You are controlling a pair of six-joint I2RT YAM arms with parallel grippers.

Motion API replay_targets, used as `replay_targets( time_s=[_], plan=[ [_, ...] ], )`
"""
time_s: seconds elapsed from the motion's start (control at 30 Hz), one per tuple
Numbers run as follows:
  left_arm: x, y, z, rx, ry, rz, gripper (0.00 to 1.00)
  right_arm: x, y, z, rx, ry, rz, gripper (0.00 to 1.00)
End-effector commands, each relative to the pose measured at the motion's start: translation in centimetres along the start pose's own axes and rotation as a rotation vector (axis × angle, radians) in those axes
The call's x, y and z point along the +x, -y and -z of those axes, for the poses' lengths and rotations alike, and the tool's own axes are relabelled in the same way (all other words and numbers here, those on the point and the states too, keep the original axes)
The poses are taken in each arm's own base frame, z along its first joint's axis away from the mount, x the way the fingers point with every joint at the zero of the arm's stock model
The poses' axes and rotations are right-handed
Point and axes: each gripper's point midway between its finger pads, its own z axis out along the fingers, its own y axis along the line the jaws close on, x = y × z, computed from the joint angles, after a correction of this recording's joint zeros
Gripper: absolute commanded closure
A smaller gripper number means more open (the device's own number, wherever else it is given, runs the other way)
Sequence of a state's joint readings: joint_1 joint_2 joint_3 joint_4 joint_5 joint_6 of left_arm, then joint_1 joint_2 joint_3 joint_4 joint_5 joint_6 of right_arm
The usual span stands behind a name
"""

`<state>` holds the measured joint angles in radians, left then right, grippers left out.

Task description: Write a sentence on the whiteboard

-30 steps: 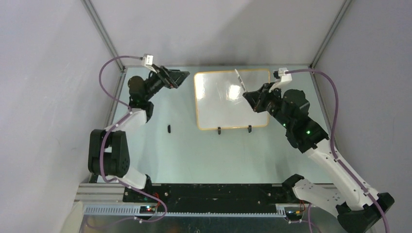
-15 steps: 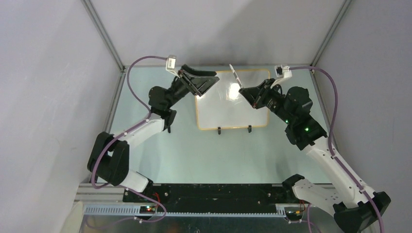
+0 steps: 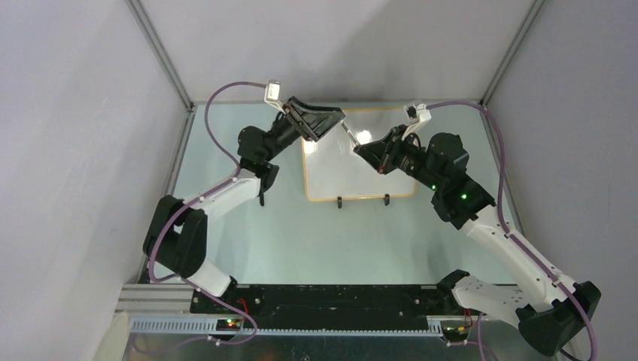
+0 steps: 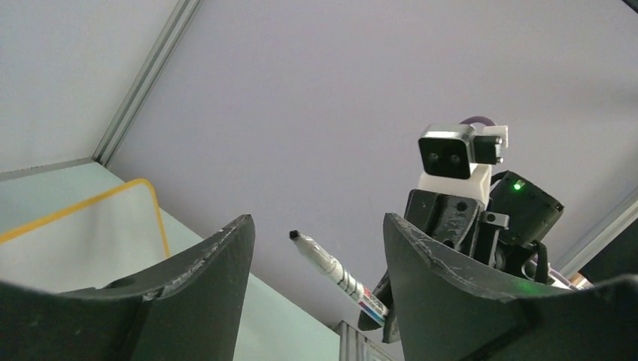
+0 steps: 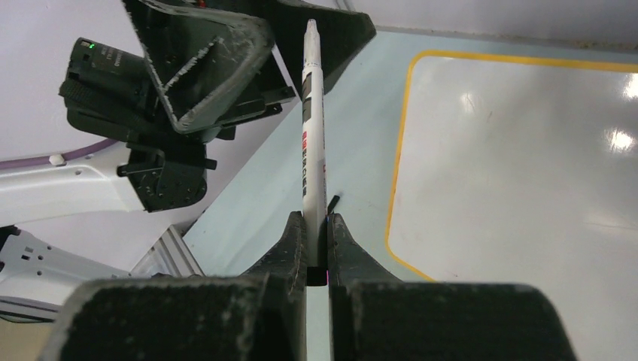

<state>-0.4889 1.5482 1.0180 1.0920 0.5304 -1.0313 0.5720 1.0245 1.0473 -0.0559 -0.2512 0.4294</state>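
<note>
The whiteboard (image 3: 353,177) lies flat at the back of the table, white with an orange rim, and no sentence shows on it. Its blank face (image 5: 527,173) fills the right of the right wrist view. My right gripper (image 3: 371,150) (image 5: 316,219) is shut on the tail end of a white marker (image 3: 348,135) (image 5: 311,128). The marker (image 4: 337,272) points up and left, its black nib bare. My left gripper (image 3: 329,122) (image 4: 316,219) (image 5: 259,37) is raised over the board's upper-left corner. It stands open with the marker's nib end between its fingers, touching neither.
A small black cap (image 5: 333,201) lies on the pale green table left of the board. The board's two black feet (image 3: 339,201) face the arms. Grey walls and metal corner posts (image 3: 162,53) close in the back and sides.
My left arm swung right from the back left corner to the board's upper-left corner, its jaws narrowing. My right gripper carried the marker left and tilted it toward the left gripper.
</note>
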Motion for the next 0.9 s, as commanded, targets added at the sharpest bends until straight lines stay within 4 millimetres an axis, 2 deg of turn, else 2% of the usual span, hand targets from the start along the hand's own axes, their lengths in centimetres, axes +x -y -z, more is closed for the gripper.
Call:
replay_targets(
  time_s=[0.0,0.27,0.33,0.4,0.47,0.67,0.77,0.83,0.87],
  plan=[
    [-0.3,1.4,-0.9,0.05,-0.011,-0.002,0.33,-2.2,-1.8,0.0,-0.051,0.043,0.04,1.0],
    [0.3,2.6,-1.4,0.117,-0.059,0.019,0.56,-2.2,-1.9,0.0,-0.048,0.029,0.05,1.0],
    [0.5,2.8,-1.3,0.123,-0.064,0.019,0.66,-2.2,-1.9,0.0,-0.045,0.022,0.053,1.0],
    [0.5,2.9,-1.3,0.131,-0.064,0.02,0.9,-2.4,-1.9,0.1,-0.044,0.026,0.057,1.0],
    [0.4,3.2,-1.2,0.142,-0.056,0.025,0.99,-2.6,-1.8,0.3,-0.042,0.029,0.061,1.0],
    [-0.4,4.4,-0.7,0.208,0.04,0.07,1.0,-3.7,-2.1,0.7,-0.057,0.065,0.057,1.0],
    [-0.1,4.8,-0.7,0.223,0.052,0.078,1.0,-4.1,-2.4,1.0,-0.072,0.075,0.053,0.98],
    [-0.3,4.9,-0.5,0.218,0.073,0.08,1.0,-4.2,-2.4,1.2,-0.067,0.084,0.053,0.61],
    [-0.6,4.8,-0.5,0.21,0.097,0.089,1.0,-4.4,-2.5,1.2,-0.075,0.098,0.054,0.39]
  ],
)
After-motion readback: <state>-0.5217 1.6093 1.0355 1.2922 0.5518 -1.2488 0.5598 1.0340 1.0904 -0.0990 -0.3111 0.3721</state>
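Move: The marker, held at its black end by the right hand, has its middle about 3 cm back, 2 cm right and 2 cm below the left hand, its free end nearly between the open fingers. The whiteboard's middle is some 18 cm ahead, 6 cm right and 38 cm below; a black cap lies 22 cm left, 2 cm ahead and 39 cm down. From the right hand, the marker's middle is 3 cm ahead, 2 cm left and 2 cm up. The left fingers close and pinch the marker's free end after easing just over 1 cm to the right onto it. Still gripping, the left hand draws back about 2.5 cm and up about 2 cm, turning some 10 degrees clockwise. The right hand stays almost in place, keeps its hold on the black end, then opens and lets go at the last. ##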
